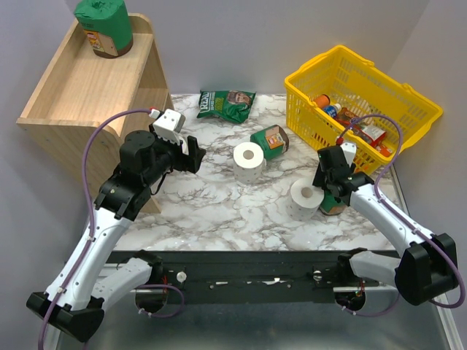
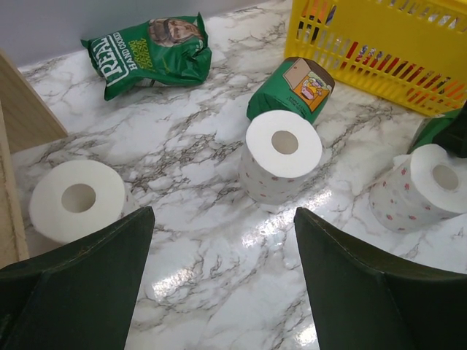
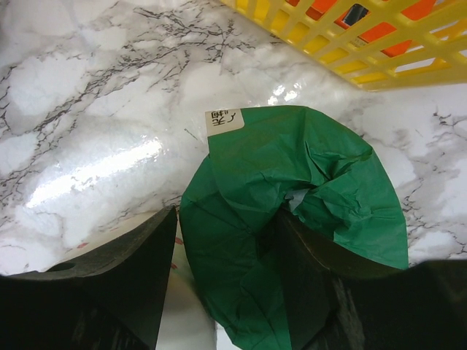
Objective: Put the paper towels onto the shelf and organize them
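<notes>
The wooden shelf stands at the far left with one green wrapped roll on its top tray. My left gripper is open and empty above the table by the shelf. A bare white roll lies to its left, a second ahead and a third to the right. A green wrapped roll lies behind the middle one. My right gripper is part open at another green wrapped roll standing on the table, one finger outside it and one in its top dent.
A flat green snack bag lies at the back of the marble table. A yellow basket holding bottles and packets stands at the back right, close behind my right gripper. A white roll touches the left side of the green roll at my right gripper.
</notes>
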Tool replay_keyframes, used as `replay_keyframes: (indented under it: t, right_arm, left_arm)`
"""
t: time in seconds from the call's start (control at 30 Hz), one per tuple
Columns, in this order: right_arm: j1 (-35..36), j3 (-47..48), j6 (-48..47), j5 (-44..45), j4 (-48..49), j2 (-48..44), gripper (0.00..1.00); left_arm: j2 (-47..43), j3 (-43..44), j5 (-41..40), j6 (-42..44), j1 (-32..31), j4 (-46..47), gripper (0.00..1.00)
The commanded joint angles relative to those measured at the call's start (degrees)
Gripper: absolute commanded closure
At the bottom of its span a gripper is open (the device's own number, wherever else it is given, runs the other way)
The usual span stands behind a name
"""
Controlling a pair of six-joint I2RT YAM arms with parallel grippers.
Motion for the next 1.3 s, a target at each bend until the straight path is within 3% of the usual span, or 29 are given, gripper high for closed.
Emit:
replay_keyframes:
  t: [0.0,0.4,0.8,1.07,1.27]
  right_arm:
    - [-0.12,0.03,0.86,3.82,-2.31,-0.14,0.31]
    - [-0.48,-2.7,-0.01,4.27,0.33,-0.93,0.46]
    - [-0.39,2.13,-14.07,1.99,2.27,-6.46,0.53]
    - [0.66,7.76,-19.87,-12.77,3.76,-13.67,0.57]
    - [5.84,13.73,-18.91,-22.7,3.23,-15.52,0.57]
  left_arm:
    - [-0.93,1.62,-1.06,0.61,-0.36,-1.2,0.12]
    - [-1.45,3.2,-0.97,0.08,-0.45,-4.01,0.12]
    - [-3.47,3.73,-1.06,-1.15,-0.45,-5.42,0.11]
    - [-4.0,6.1,-1.23,-1.59,-0.45,-7.88,0.1]
    - [-3.74,10.14,-2.99,-0.98,-0.45,-12.45,0.09]
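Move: The right hand's open fingers are already over the left part of the standing green pack's top, its middle lying roughly 3 cm right, 1 cm ahead and 4 cm below. A white roll stands some 8 cm to this hand's left and 1 cm back, the lying green pack about 20 cm ahead and 18 cm left, and the yellow basket's middle about 23 cm ahead and 10 cm right. From the left hand, the standing green pack is some 44 cm right, 2 cm ahead and 25 cm below. The right hand first shifts only about a centimetre to its right, low over the standing green pack, while its fingers close and pinch the crumpled wrapper, then lifts the pack some 13 cm with gathering speed, swinging left at the end, away from the white roll's top, as the wrist turns about 25 degrees counter-clockwise and tips its fingers up. Meanwhile the empty left hand, fingers still wide open, eases back and up by about 4 cm beside the shelf. ##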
